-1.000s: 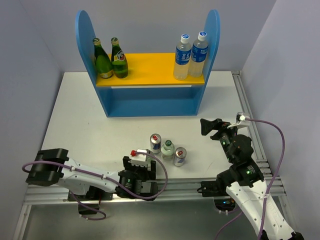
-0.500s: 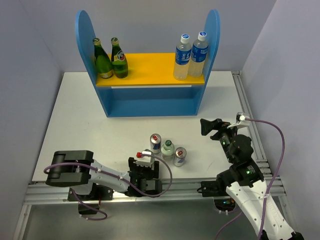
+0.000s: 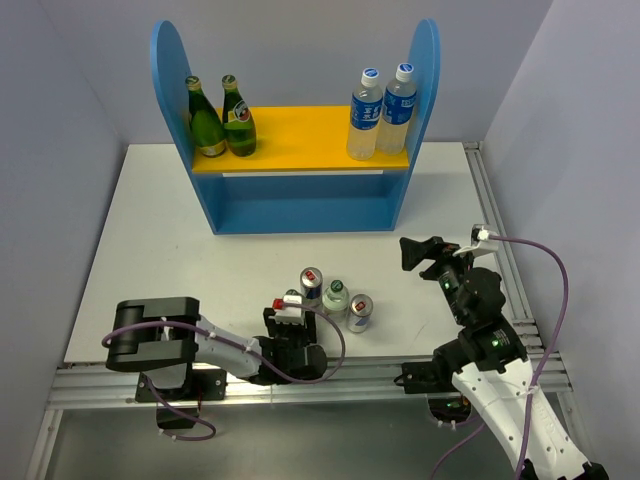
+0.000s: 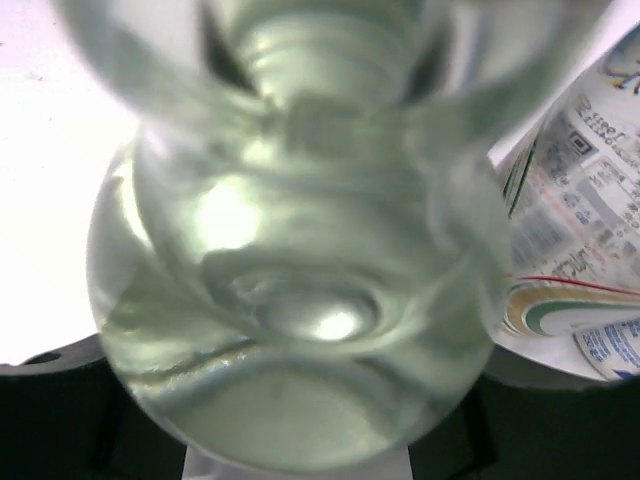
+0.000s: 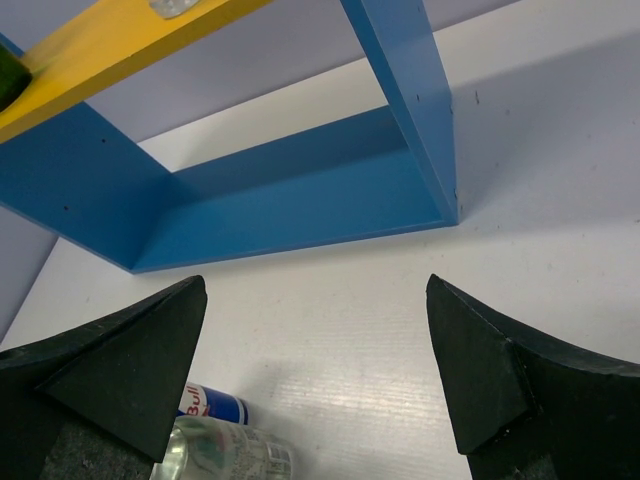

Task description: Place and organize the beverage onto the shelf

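Observation:
The blue shelf stands at the back; two dark green glass bottles sit at the left end of its yellow upper board. On the table in front are a can, a short clear bottle and a second can. My left gripper lies low just left of them, shut on another short clear bottle. That bottle fills the left wrist view, with a can to its right. My right gripper hovers open to the right, holding nothing.
Two taller clear plastic bottles with blue caps stand at the right end of the upper board. The right wrist view shows the shelf's lower level, with a can and a clear bottle at the lower left.
My left gripper has slid right and forward to the group of drinks and narrowed around the leftmost short clear bottle. The right arm has not moved.

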Controlling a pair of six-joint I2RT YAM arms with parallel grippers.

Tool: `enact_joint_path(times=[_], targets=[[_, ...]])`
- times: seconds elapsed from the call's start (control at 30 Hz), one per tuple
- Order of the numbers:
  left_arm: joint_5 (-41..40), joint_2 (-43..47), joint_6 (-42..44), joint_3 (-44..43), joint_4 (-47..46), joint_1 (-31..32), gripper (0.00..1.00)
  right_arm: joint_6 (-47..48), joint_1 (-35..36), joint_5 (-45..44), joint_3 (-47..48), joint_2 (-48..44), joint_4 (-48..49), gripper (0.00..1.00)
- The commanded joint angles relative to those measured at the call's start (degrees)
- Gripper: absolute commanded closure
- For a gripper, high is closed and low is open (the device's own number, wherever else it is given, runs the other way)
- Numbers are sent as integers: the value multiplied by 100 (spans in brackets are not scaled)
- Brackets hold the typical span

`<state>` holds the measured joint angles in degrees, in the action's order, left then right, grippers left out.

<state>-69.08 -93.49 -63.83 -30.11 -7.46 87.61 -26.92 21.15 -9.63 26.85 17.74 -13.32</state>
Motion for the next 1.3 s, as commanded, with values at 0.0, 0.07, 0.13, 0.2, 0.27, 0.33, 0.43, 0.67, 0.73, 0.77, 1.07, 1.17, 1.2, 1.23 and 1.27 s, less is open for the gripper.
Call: enact_joint_path(times=[0.0, 0.07, 0.13, 0.2, 0.27, 0.33, 0.43, 0.67, 0.73, 0.77, 1.07, 1.17, 1.2, 1.23, 1.27], targets=[[132, -117, 99, 110, -307, -86, 42, -15, 30, -13, -57, 54, 145, 3], [97, -117, 12, 128, -247, -95, 50, -15, 30, -13, -57, 81, 154, 3], [61, -90, 37, 119, -177, -104, 65, -7, 30, -4, -57, 98, 172, 3], [26, -46, -111, 75, 68, -104, 80, -7, 30, 13, -48, 125, 181, 3], [-44, 94, -391, -12, 595, -104, 88, -7, 30, 14, -48, 142, 181, 3], [-79, 365, -454, 5, 729, -95, 98, -7, 30, 22, -48, 142, 189, 3], [-185, 778, -613, 57, 1343, -113, 100, -7, 30, 40, -66, 125, 207, 3], [-361, 1465, -411, 93, 1581, -429, 100, -24, 39, 75, -66, 177, 269, 3], [-378, 1623, -79, 101, 1240, -604, 100, -24, 39, 93, -66, 177, 277, 3], [-352, 1693, 367, 128, 1047, -788, 100, -24, 30, 101, -66, 177, 277, 3], [1053, 2432, 3121, 629, -1940, -2458, 100, -42, 30, 128, -92, 72, 260, 3], [1518, 2283, 3614, 384, -2363, -3344, 100, -50, 30, 137, -101, 63, 260, 3], [1659, 2222, 3710, 313, -2469, -3504, 100, -51, 30, 137, -101, 72, 260, 3], [1791, 2073, 3833, 165, -2549, -3680, 100, -51, 39, 128, -92, 46, 251, 3], [2115, 1994, 3869, 94, -2715, -4029, 100, -42, 30, 128, -92, 46, 234, 3]])
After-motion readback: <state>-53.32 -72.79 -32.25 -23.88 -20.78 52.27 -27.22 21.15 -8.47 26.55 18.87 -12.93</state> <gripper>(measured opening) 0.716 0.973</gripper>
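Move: The clear round bottle is already between the left fingers, down at table level. The left end of the blue lower shelf lies some 35 cm ahead, 14 cm to the left and a little below. A Red Bull can stands about 7 cm ahead and 4 cm right of that hand, the other round bottle 4 cm ahead and 9 right, the second can 1 cm ahead and 15 right. From the right hand, that shelf end is about 28 cm ahead, 43 left and 22 below. The clear round bottle, still pinched by the left fingers, is first carried left about 5 cm, almost level, away from the cans. Then the left hand speeds up forward, left and rising towards the left part of the blue shelf, ending some 12 cm farther out, 11 cm left and 6 cm higher. The wrist turns about 15 degrees counter-clockwise. ##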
